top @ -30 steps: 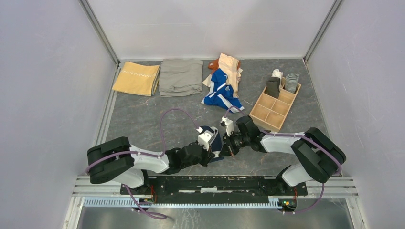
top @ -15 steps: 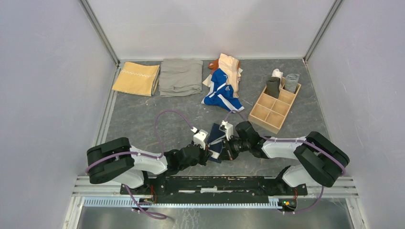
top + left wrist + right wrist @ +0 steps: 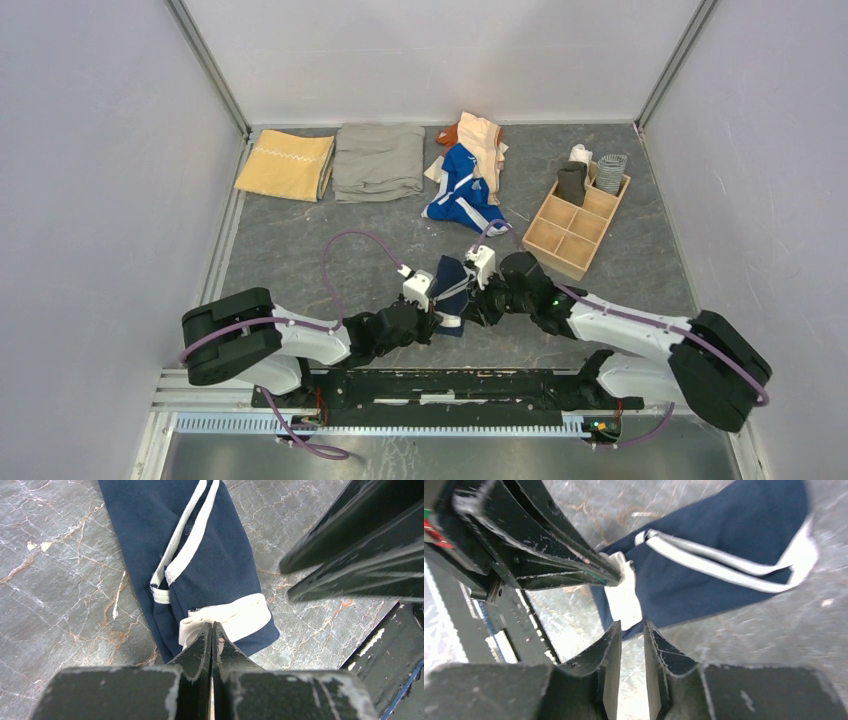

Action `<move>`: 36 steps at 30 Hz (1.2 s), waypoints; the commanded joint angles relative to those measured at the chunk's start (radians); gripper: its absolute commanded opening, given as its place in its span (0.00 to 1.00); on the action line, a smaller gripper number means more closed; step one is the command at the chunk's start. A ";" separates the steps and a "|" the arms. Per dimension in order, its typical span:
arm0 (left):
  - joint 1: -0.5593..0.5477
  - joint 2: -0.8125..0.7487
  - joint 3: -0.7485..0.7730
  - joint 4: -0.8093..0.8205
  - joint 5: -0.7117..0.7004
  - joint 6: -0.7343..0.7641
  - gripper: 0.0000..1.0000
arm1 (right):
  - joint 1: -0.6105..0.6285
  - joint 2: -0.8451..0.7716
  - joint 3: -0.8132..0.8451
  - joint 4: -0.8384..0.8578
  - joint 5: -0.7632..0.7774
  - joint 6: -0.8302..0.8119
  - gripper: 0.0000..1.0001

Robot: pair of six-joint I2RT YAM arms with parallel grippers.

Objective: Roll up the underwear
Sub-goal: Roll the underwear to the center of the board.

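The navy underwear [image 3: 450, 282] with white trim lies folded into a long strip on the marble table, its white waistband at the near end. In the left wrist view the underwear [image 3: 200, 555] stretches away from my left gripper [image 3: 211, 626], which is shut with its tips pinching the white waistband. My left gripper [image 3: 438, 316] comes in from the left. My right gripper [image 3: 631, 625] stands slightly open just short of the underwear [image 3: 724, 540], bare table showing between its jaws. My right gripper [image 3: 468, 308] sits just to the right of the strip.
A pile of bright blue and peach pieces [image 3: 468, 172] lies at the back centre. A wooden divided box [image 3: 590, 205] holding rolled pieces stands at the right. A mustard-yellow cloth [image 3: 287, 165] and a grey-khaki cloth [image 3: 378, 160] lie folded at the back left.
My right gripper has let go of the underwear and opened a little, and its arm has swung out to the right. The left gripper stays shut on the waistband.
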State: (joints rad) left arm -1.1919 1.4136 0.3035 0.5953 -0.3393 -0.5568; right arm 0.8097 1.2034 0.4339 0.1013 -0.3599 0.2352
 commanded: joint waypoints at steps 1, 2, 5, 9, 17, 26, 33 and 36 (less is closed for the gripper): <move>0.011 0.013 -0.003 -0.070 -0.030 -0.042 0.02 | 0.006 -0.116 0.000 0.007 0.112 -0.167 0.31; 0.013 0.012 -0.006 -0.073 -0.028 -0.044 0.02 | 0.008 -0.136 -0.024 0.037 0.115 -0.182 0.33; 0.016 0.009 -0.017 -0.075 -0.015 -0.054 0.02 | 0.054 -0.211 -0.082 0.136 0.168 -0.286 0.42; 0.021 0.010 -0.021 -0.078 0.012 -0.058 0.02 | 0.188 -0.317 -0.177 0.275 0.288 -0.558 0.52; 0.024 0.037 -0.018 -0.065 0.048 -0.063 0.02 | 0.446 -0.233 -0.143 0.153 0.443 -0.991 0.55; 0.049 0.058 -0.021 -0.049 0.103 -0.050 0.02 | 0.574 -0.034 -0.100 0.110 0.569 -1.156 0.56; 0.067 0.065 -0.034 -0.022 0.130 -0.046 0.02 | 0.577 0.043 -0.089 0.112 0.600 -1.202 0.57; 0.072 0.069 -0.035 -0.016 0.142 -0.042 0.02 | 0.578 0.069 -0.100 0.127 0.637 -1.219 0.57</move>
State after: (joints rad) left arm -1.1309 1.4471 0.2996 0.6468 -0.2253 -0.5873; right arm 1.3811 1.2400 0.3176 0.2123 0.2214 -0.9379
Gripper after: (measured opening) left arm 0.028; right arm 0.567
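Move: The underwear's cream waistband end, its near end, lies about 6 cm to the right hand's left, 1 cm nearer the base and 5 below. The navy underwear body reaches out from there, its middle some 5 cm ahead and 5 left of the right hand. The wooden box stands roughly 19 cm ahead and 20 right. From the left hand, whose fingertips are on the waistband end, its middle is about 2 cm right and 2 below. Up about 4 cm and slightly forward, then back some 6 cm towards its base and down past its starting height, the right hand loops around to the underwear's near right corner, easing forward at the last. Along the way it rolls nearly 90 degrees about its fingers, which still point left and down, and opens them to just over half. The left hand stays with shut fingertips resting on the waistband. ##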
